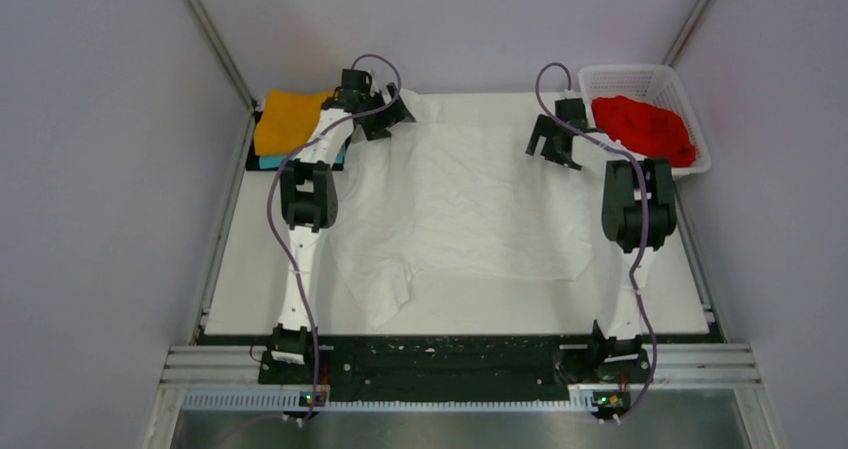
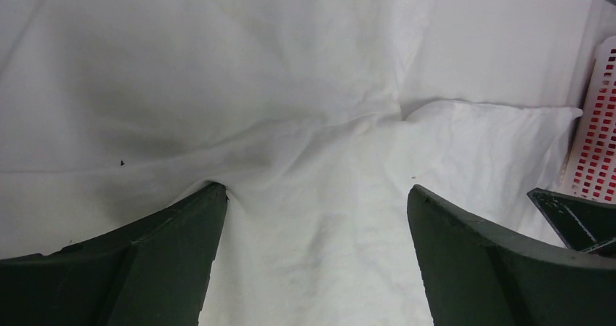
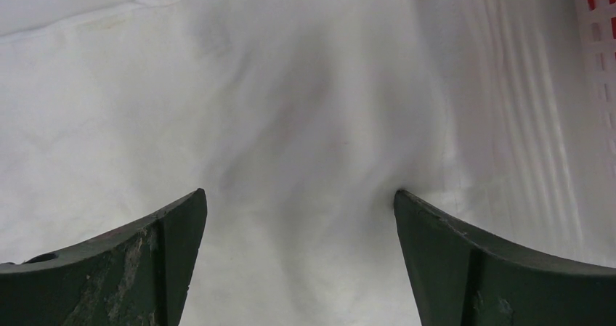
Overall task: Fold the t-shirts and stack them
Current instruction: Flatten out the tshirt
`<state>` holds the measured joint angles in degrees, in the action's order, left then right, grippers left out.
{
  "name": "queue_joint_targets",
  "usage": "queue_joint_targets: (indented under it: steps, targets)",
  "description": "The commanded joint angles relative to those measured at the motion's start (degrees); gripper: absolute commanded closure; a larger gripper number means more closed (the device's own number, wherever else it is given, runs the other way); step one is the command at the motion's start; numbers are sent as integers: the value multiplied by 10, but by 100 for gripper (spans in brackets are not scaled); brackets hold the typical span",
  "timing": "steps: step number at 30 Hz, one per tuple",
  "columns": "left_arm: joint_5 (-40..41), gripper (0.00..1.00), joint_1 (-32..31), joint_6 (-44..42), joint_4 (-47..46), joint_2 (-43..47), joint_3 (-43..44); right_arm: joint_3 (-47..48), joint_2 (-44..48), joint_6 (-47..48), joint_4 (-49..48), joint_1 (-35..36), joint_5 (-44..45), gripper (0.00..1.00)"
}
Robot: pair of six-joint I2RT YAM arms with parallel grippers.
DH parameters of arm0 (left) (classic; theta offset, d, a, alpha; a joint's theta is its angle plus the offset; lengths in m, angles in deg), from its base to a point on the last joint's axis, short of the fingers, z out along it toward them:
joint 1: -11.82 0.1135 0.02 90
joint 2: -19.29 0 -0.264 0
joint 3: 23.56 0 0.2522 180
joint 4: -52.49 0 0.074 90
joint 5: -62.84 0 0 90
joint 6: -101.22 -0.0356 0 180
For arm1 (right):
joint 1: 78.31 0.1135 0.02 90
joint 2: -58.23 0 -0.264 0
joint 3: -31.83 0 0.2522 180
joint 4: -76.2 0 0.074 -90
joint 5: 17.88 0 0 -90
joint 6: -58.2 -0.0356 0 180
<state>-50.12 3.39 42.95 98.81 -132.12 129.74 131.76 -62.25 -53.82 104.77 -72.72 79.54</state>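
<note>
A large white t-shirt (image 1: 470,204) lies spread and creased over the table, one part trailing toward the front left. My left gripper (image 1: 388,114) is open at the shirt's far left corner, its fingertips pressing into the white cloth (image 2: 312,217). My right gripper (image 1: 553,141) is open at the far right part of the shirt, fingertips down on the cloth (image 3: 305,217). A folded orange t-shirt (image 1: 288,119) rests on a teal one (image 1: 268,161) at the far left. A red t-shirt (image 1: 645,127) lies crumpled in the basket.
The white mesh basket (image 1: 695,139) stands at the far right corner, close to the right gripper; its wall (image 2: 599,144) shows in the left wrist view too. Metal frame posts rise at both far corners. The arm bases sit at the near edge.
</note>
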Motion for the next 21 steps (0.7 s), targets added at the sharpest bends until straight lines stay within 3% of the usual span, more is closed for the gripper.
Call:
queue_joint_targets:
  steps: [1,7,12,21]
  targets:
    - [-36,1,0,13,-34,-9,9,34,2,15,9,-7,-2,1]
    - [-10,1,-5,-16,-18,73,-35,49,70,39,45,-7,1,1]
    - [1,1,-14,-35,-9,190,-111,-39,184,32,71,-7,-9,1]
    - [86,1,-46,-45,-26,477,-463,-295,439,-44,147,-7,67,1]
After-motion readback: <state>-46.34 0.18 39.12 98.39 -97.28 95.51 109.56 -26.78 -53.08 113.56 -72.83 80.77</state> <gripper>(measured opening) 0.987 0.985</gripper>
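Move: The white t-shirt lies spread under both open grippers: its middle is about 20 cm back and 17 cm right of the left hand, some 5 cm lower, and about 13 cm back and 23 cm left of the right hand, 2 cm lower. The folded stack is roughly 25 cm left and 2 cm back of the left hand. The basket's middle stands some 23 cm right and 5 cm ahead of the right hand. Lift both wide-open grippers off the far part of the t-shirt and draw them back over it towards the robot. Raise the right one first, then sweep it back, about 10 cm up and 12 cm back in all; keep the left nearly in place a little longer, then bring it up and back together, some 11 cm each way. Leave the fingers open. ##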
